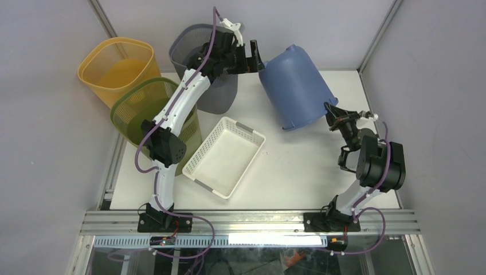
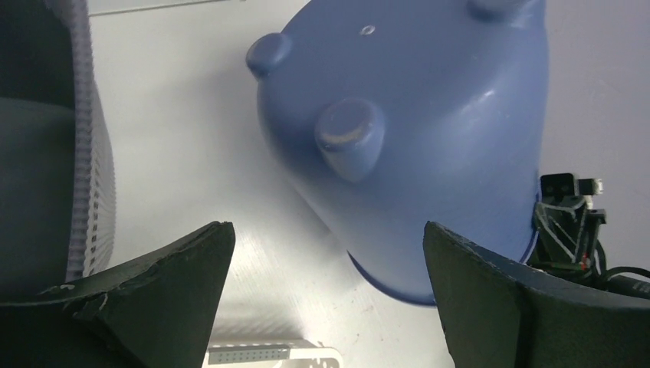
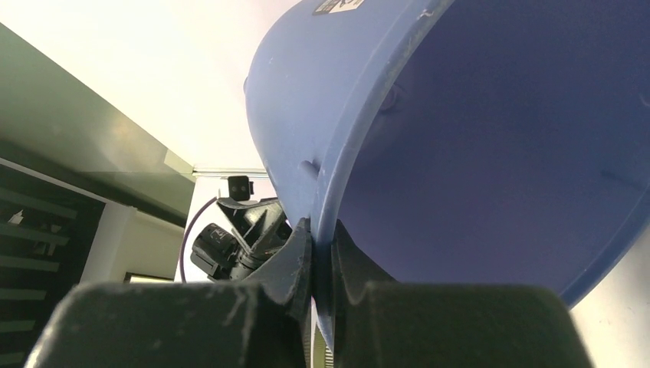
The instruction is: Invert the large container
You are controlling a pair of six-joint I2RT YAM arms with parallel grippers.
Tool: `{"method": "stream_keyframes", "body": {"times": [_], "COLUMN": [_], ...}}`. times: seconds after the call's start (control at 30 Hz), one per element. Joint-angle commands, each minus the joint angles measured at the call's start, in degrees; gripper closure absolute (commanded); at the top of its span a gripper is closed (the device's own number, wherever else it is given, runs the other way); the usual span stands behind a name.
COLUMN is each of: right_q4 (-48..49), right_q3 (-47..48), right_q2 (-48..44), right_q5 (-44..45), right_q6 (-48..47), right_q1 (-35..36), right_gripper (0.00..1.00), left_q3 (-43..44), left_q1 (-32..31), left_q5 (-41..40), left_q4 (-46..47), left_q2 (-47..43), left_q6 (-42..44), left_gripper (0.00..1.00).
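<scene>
The large blue container is tilted on its side at the back of the table, its footed bottom toward the left arm and its open mouth toward the right. My right gripper is shut on its rim; the right wrist view shows the blue rim pinched between the two fingers, one inside and one outside. My left gripper is open beside the container's bottom. In the left wrist view the blue bottom with its round feet lies ahead of the spread fingers, apart from them.
A grey mesh bin stands under the left arm, with a yellow bin and a green bin at the far left. A white slotted basket lies in the middle of the white table.
</scene>
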Motion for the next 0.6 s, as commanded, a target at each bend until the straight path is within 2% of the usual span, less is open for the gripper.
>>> {"method": "stream_keyframes", "body": {"times": [0.0, 0.57], "right_q4": [9.0, 8.9], "right_q3": [-2.4, -3.1], "right_q2": [1.2, 3.0], "right_q5": [-3.2, -4.9], "right_q6": [-5.6, -7.2], "right_q1": [-0.1, -0.2], "right_gripper": [1.0, 1.0], "left_q3": [3.1, 3.3], "left_q1": [0.1, 0.3], "left_q5": [3.8, 8.3], "left_q4": [7.6, 15.5], "left_q2": [1.1, 7.0], "left_q6": [-0.8, -9.4], "left_gripper": [0.01, 0.27]}}
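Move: Past the left hand's open fingers, the tilted large container has its footed bottom facing them; its middle is about 13 cm to the right, 2 cm back and 12 cm lower. The grey bin stands some 17 cm left and 2 cm ahead, 15 cm lower; the white basket is roughly 10 cm left, 23 cm back and 27 cm lower. From the right hand, still pinching the rim, the container's middle is about 8 cm ahead, 10 cm left and slightly lower. Arcing rightward and forward, about 4 cm and 3 cm, the left hand first rises some 3 cm, then sinks back to just under its starting height as it closes in on a foot on the container's bottom. It rolls some 10 degrees, right side up, and its fingers close by a quarter, the foot showing between them; contact can't be made out. The right hand stays almost in place and keeps its pinch on the rim. ##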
